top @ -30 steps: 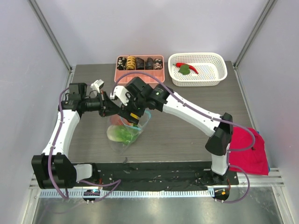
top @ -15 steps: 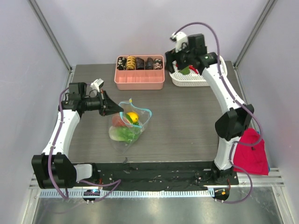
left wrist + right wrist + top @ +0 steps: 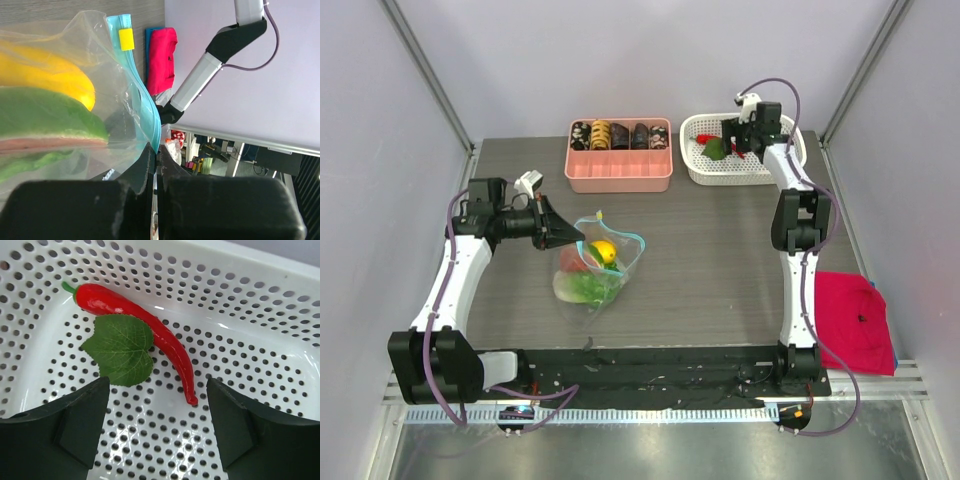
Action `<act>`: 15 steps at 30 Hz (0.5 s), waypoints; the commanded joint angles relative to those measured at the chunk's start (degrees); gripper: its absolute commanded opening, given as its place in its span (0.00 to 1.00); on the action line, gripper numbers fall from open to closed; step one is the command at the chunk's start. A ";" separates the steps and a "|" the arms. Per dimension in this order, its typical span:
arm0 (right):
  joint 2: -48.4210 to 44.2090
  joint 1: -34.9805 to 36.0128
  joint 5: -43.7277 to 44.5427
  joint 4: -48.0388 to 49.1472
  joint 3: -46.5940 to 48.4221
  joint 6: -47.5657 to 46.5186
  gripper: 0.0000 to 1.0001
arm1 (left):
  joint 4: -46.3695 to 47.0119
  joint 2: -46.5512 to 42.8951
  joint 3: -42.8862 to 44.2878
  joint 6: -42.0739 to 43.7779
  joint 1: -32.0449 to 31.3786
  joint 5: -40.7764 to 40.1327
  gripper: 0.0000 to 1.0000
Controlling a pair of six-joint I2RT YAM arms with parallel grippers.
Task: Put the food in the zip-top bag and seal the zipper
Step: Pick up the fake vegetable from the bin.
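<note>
The clear zip-top bag [image 3: 612, 272] lies mid-table, its mouth held up. Inside it are a yellow piece [image 3: 604, 250], a red tomato [image 3: 571, 260] and green lettuce [image 3: 585, 289]. My left gripper [image 3: 578, 236] is shut on the bag's rim at the light-blue zipper [image 3: 145, 100], which carries a yellow slider [image 3: 126, 39]. In the white basket [image 3: 788, 152], a red chili [image 3: 150, 335] lies partly under a green leaf [image 3: 120, 347]. My right gripper [image 3: 158, 390] hovers open just above the basket floor, with the chili's tip between its fingers and untouched.
A pink tray [image 3: 620, 172] with dark roll pieces stands at the back, left of the basket. A red cloth [image 3: 855, 320] lies at the right edge of the table, beside the right arm's base.
My right arm has swung away from the bag's mouth to the back right and now reaches into the basket. The left gripper has kept its hold on the bag's rim.
</note>
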 commanded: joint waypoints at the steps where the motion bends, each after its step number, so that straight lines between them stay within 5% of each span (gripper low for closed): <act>1: 1.42 1.51 3.14 14.54 1.84 -1.22 0.83 | -2.62 -0.40 1.16 1.41 -0.25 1.94 0.00; 15: 7.42 0.81 4.73 14.81 2.12 -4.47 0.81 | -6.58 -0.31 1.69 3.88 -0.07 1.23 0.00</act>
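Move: The red chili lies about 4 cm ahead of the open right hand, 3 cm left and 7 cm below. The green leaf beside it is some 3 cm ahead of the hand and 4 cm left; the white bin's middle is about 2 cm ahead and 4 cm right, and the pink tray stands level with the hand, roughly 34 cm left. From the left hand, still holding the bag, the chili is some 46 cm ahead and 39 cm right. Fingers still wide open, the right hand eases about 5 cm down and forward into the bin towards the chili. ##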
